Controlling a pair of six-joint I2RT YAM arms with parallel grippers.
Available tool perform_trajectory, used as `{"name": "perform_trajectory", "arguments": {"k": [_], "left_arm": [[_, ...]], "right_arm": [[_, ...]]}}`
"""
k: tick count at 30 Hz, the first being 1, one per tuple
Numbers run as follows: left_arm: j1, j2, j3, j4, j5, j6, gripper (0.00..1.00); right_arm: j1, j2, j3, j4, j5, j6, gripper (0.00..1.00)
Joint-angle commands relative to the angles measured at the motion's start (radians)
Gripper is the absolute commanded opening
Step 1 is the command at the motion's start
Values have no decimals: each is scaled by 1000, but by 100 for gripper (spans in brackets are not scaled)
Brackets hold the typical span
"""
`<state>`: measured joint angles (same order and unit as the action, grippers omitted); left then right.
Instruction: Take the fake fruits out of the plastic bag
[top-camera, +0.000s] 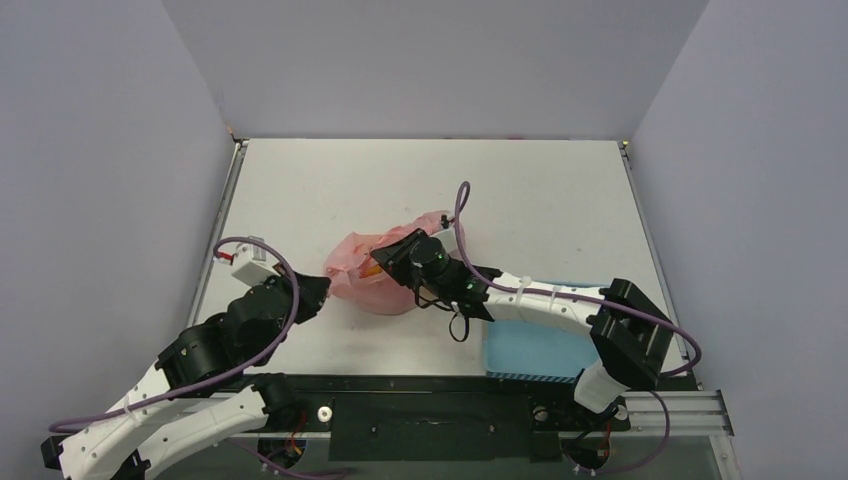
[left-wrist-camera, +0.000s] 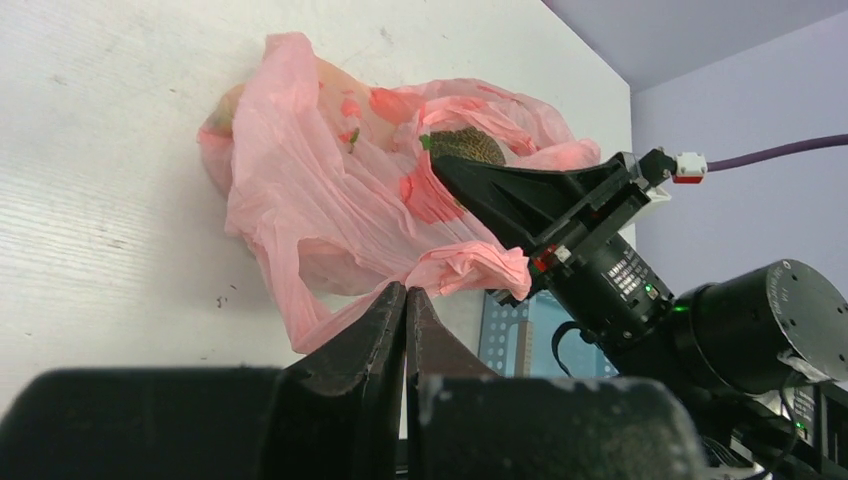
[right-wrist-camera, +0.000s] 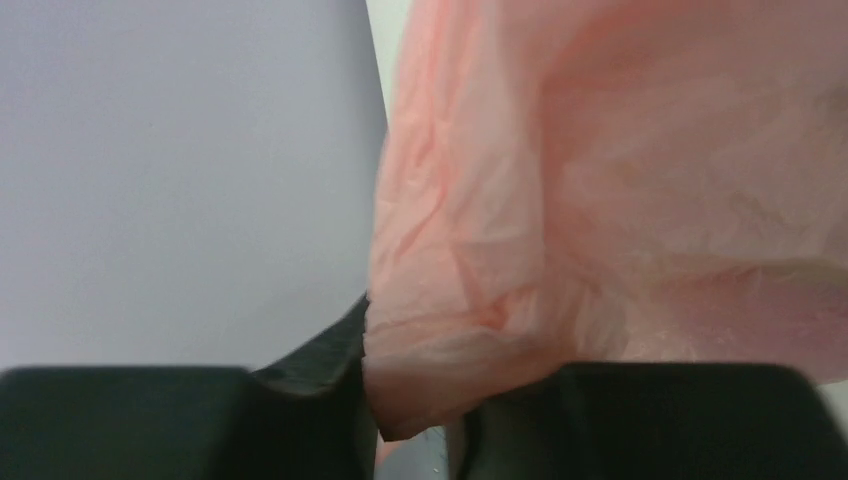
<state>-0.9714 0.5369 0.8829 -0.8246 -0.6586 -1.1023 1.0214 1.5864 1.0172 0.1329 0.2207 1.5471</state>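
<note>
The pink plastic bag (top-camera: 372, 272) lies crumpled mid-table, with fruits inside. In the left wrist view the bag (left-wrist-camera: 330, 190) shows the grey-green netted melon (left-wrist-camera: 465, 146) through its film; the other fruits are only blurred shapes. My left gripper (top-camera: 322, 288) is at the bag's left edge, its jaws (left-wrist-camera: 405, 292) shut with a strip of the bag's plastic running into the tips. My right gripper (top-camera: 395, 256) reaches over the bag from the right. It is shut on a bunched fold of the bag (right-wrist-camera: 480, 300) between its fingers (right-wrist-camera: 320, 350).
A blue perforated basket (top-camera: 535, 348) sits at the near right under the right arm, and shows in the left wrist view (left-wrist-camera: 508, 335). The right arm and its purple cable (top-camera: 462, 205) cross over the bag. Grey walls enclose the white table (top-camera: 520, 200).
</note>
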Motion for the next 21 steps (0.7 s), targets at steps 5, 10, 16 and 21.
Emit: {"name": "perform_trajectory", "arguments": {"k": [5, 10, 16, 21], "left_arm": [[5, 61, 172, -203, -344, 20, 0], [5, 141, 323, -338, -524, 113, 0], [7, 127, 379, -371, -588, 123, 0], [5, -14, 311, -366, -420, 41, 0]], "right_arm": [[-48, -34, 88, 113, -183, -103, 0], [-157, -72, 166, 183, -369, -221, 0], [-329, 36, 421, 147, -774, -230, 0], [-450, -18, 294, 246, -893, -236, 1]]}}
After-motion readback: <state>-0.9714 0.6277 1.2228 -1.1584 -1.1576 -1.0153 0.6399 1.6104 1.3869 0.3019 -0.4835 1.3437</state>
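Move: The bag's upper rim lies right between the right hand's half-open fingers. From there the bag's fruit-filled body is about 4 cm to the right, 4 cm back and 12 cm below, and the blue basket some 40 cm to the right, 13 cm back and 17 cm below. The left hand already holds a corner of the bag; from it, that rim lies about 8 cm right, 8 cm ahead and 7 cm below. The right fingers shut fully on the bag's rim and, after a small shift, the right hand hauls it up about 20 cm and some 7 cm forward, its fingertips tipping upward as the hand turns counter-clockwise. Meanwhile the left hand, still pinching its corner of the bag, pulls away to the left by about 11 cm while rising some 8 cm and swinging counter-clockwise, so the two hands draw the bag apart between them. ##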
